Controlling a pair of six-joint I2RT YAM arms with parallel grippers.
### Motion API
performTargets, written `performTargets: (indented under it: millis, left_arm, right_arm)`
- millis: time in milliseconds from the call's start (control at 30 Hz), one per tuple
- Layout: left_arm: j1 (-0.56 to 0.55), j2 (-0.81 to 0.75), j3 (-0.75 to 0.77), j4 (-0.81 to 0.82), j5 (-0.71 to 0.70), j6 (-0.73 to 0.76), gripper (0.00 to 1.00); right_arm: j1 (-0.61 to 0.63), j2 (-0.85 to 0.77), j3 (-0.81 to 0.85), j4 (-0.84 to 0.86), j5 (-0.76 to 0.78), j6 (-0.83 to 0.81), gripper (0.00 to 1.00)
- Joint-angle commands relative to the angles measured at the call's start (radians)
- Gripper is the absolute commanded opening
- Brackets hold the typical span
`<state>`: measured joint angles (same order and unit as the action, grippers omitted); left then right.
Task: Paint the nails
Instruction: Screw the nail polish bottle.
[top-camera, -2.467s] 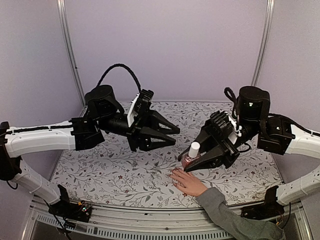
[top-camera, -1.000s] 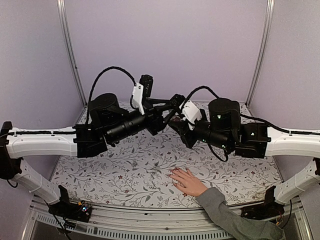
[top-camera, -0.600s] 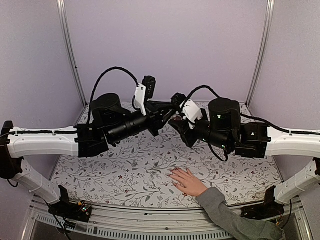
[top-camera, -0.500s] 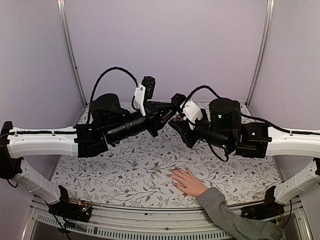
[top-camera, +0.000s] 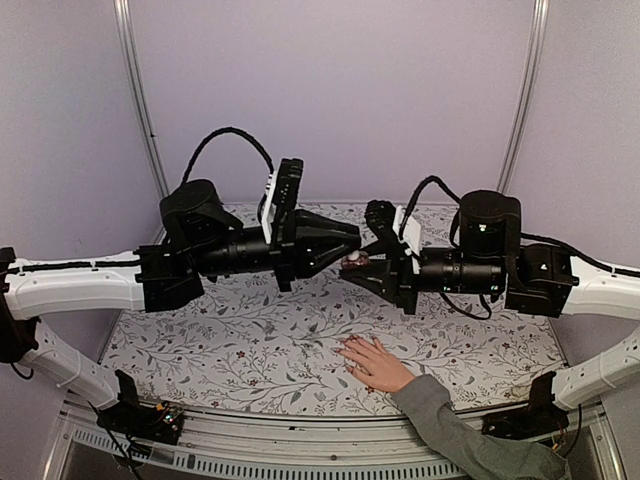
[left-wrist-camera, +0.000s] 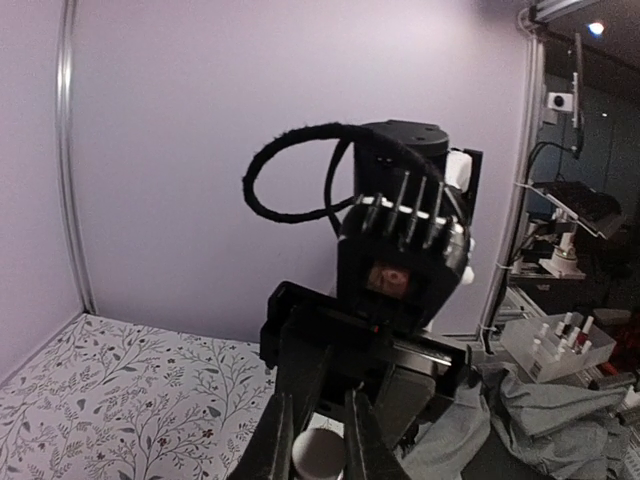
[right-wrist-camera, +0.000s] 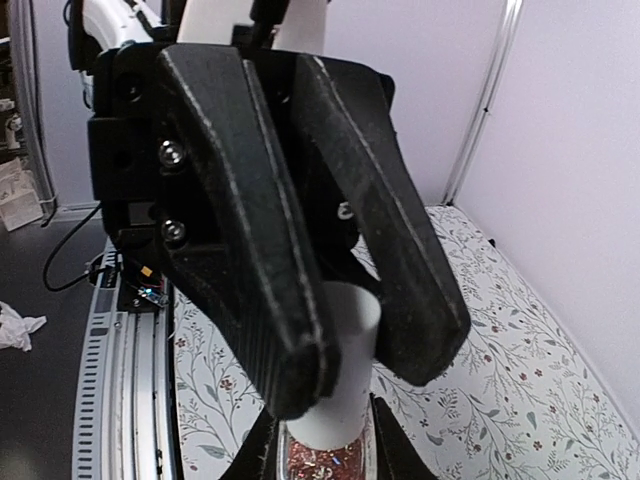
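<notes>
A small polish bottle (top-camera: 356, 262) with red glitter (right-wrist-camera: 325, 462) and a white cap (right-wrist-camera: 343, 366) hangs in the air between both arms, above the floral table (top-camera: 230, 340). My right gripper (right-wrist-camera: 322, 455) is shut on the bottle's glass body. My left gripper (top-camera: 349, 251) comes from the opposite side and is shut on the white cap (left-wrist-camera: 318, 452). A light-skinned hand (top-camera: 376, 366) with a grey sleeve lies flat on the table below the grippers. Its nails (top-camera: 345, 349) are tiny, at the fingertips pointing left.
Metal frame posts (top-camera: 137, 100) stand at the back corners against lilac walls. In the left wrist view, a rack of small bottles (left-wrist-camera: 555, 345) and a grey cloth (left-wrist-camera: 530, 420) lie beyond the table's right side.
My left gripper has closed on the cap. My right gripper, with the bottle, has dropped lower and shifted a little to the left. The hand has not moved.
</notes>
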<state>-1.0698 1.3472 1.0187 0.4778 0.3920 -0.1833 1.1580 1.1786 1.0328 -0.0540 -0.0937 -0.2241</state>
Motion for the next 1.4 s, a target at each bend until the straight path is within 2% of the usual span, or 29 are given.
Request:
performTargets:
  millis: [0,200,567,767,933,967,1133,1200,1367]
  left_arm:
    - [0.015,0.040,0.009,-0.095,0.211,0.011,0.00]
    - [0.016,0.078,0.032,-0.133,0.372,0.052,0.00]
    - [0.017,0.175,0.128,-0.327,0.687,0.222,0.00]
    - [0.023,0.176,0.136,-0.378,0.694,0.275,0.00]
    - [0.053,0.089,0.107,-0.389,0.612,0.289,0.00]
    - [0.061,0.056,0.085,-0.360,0.595,0.278,0.02]
    - [0.091,-0.071,0.009,-0.253,0.478,0.215,0.33]
    - [0.095,-0.100,0.000,-0.244,0.447,0.196,0.41]
    - [0.100,-0.180,-0.061,-0.178,0.316,0.140,0.51]
  right_arm:
    - [0.019,-0.050,0.016,0.105,-0.333,-0.075,0.00]
    - [0.019,-0.064,0.018,0.107,-0.534,-0.118,0.00]
    - [0.022,-0.003,0.065,0.121,-0.833,-0.143,0.00]
    - [0.029,0.002,0.068,0.156,-0.874,-0.124,0.00]
    - [0.029,0.004,0.054,0.140,-0.820,-0.134,0.00]
    - [0.029,0.003,0.051,0.137,-0.810,-0.136,0.00]
    - [0.029,0.000,0.037,0.134,-0.768,-0.140,0.00]
    - [0.029,0.000,0.035,0.134,-0.721,-0.134,0.00]
    - [0.029,-0.002,0.029,0.134,-0.476,-0.091,0.00]
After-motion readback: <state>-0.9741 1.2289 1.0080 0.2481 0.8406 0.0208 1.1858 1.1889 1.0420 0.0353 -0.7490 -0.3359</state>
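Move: My left fingers are already shut on the nail polish bottle's white cap, right at the hand point; the bottle's body is about 4 cm straight below. My right fingers already grip that body, with the cap about 4 cm straight above them. From my left hand, the model hand lies about 34 cm below, some 3 cm back and 4 cm to the right; from my right hand it is roughly 30 cm below, again 3 cm back and 4 cm right. I turn the pinched cap clockwise with my left hand and the bottle counter-clockwise with my right, some 40 degrees each, while both swing back about 10 cm and finish slightly lower. Then my left fingers open off the cap and draw away forward and left, turning partly back, as my right hand keeps its grip and lifts the bottle about 4 cm. ##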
